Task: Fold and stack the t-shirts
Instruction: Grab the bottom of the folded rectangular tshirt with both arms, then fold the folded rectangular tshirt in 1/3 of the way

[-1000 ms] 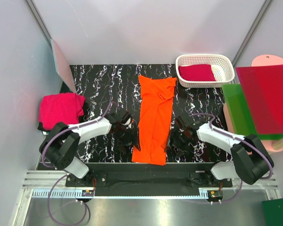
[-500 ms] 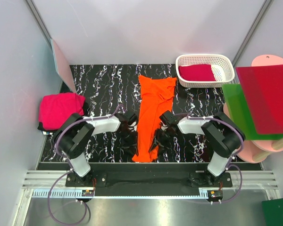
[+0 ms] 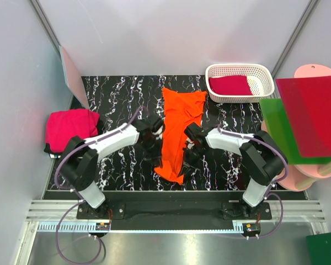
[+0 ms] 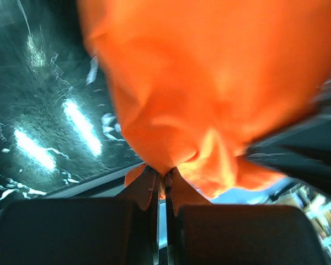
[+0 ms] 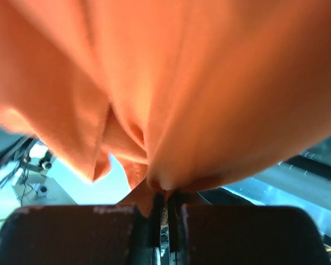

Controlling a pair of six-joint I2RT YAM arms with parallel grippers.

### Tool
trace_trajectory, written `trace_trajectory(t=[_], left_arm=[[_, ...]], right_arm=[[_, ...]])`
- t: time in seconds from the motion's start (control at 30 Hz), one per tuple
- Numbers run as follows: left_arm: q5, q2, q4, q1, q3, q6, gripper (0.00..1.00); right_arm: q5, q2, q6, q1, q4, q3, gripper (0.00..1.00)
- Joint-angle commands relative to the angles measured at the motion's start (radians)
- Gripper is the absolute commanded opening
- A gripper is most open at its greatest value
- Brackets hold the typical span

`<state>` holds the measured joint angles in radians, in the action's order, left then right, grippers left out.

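Observation:
The orange t-shirt point(image 3: 179, 127) lies lengthwise down the middle of the black marbled table, its near end lifted and drooping to a point. My left gripper point(image 3: 154, 138) is shut on its left edge, and orange cloth point(image 4: 209, 94) fills the left wrist view above the pinched jaws. My right gripper point(image 3: 188, 142) is shut on its right edge, with orange cloth point(image 5: 171, 83) bunched over its jaws. A folded magenta t-shirt point(image 3: 70, 128) sits at the table's left edge. A crimson t-shirt point(image 3: 230, 85) lies in the white basket point(image 3: 266, 78).
Stiff red point(image 3: 311, 113) and green point(image 3: 281, 128) sheets lie over pale pink boards point(image 3: 314, 70) at the right. A pale pink board point(image 3: 73, 74) leans on the left wall. The table's front edge point(image 3: 171, 194) is close below the hanging cloth.
Both grippers have moved away from the front edge towards the table's middle, lifting the shirt's near end, which now gathers narrow and droops between them.

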<state>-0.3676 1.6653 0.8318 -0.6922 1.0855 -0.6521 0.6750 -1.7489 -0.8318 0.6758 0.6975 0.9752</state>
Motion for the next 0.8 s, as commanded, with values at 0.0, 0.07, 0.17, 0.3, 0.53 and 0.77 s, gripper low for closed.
trace_trajectory(t=[0.0,0.07,0.17,0.3,0.53,0.77], left_arm=[[0.096,-0.084,0.124,0.014,0.207,-0.033,0.00],[0.098,-0.056,0.148,0.023,0.253,-0.047,0.00],[0.093,0.000,0.161,0.040,0.333,-0.041,0.00],[0.079,0.108,0.168,0.089,0.456,-0.015,0.00],[0.022,0.342,0.208,0.187,0.700,0.048,0.00],[-0.095,0.592,0.230,0.282,0.959,0.126,0.64]], right_arm=[[0.025,0.065,0.082,-0.008,0.163,0.141,0.01],[0.014,0.055,0.109,-0.021,0.207,0.183,0.01],[-0.028,0.029,0.175,-0.068,0.266,0.264,0.01],[-0.132,-0.044,0.259,-0.168,0.335,0.399,0.01],[-0.226,-0.276,0.376,-0.303,0.436,0.667,0.02],[-0.303,-0.575,0.408,-0.320,0.539,1.018,0.09]])
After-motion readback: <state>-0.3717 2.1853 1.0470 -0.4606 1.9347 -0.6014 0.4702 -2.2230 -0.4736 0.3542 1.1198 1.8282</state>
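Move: Both grippers already pinch the near corners of the orange t-shirt, held a few centimetres above the table. From the left gripper, its laying spot on the shirt's upper body is about 20 cm ahead, 3 cm right and 5 cm down; the shoulder edge is some 35 cm ahead and 11 cm right. From the right gripper, its own spot lies about 21 cm ahead, 5 cm right, 4 cm down; the shoulder edge is roughly 38 cm straight ahead, the white basket 43 cm ahead and 25 cm right. Carry both pinched corners forward together, about 20 cm, in a quick arc over the shirt's body towards its shoulder end: first rising, the left higher than the right, then sinking while still going forward. Ease the right gripper a little outward and swing its fingertips some 15 degrees forward. Keep the right shut; start opening the left only at the end. ##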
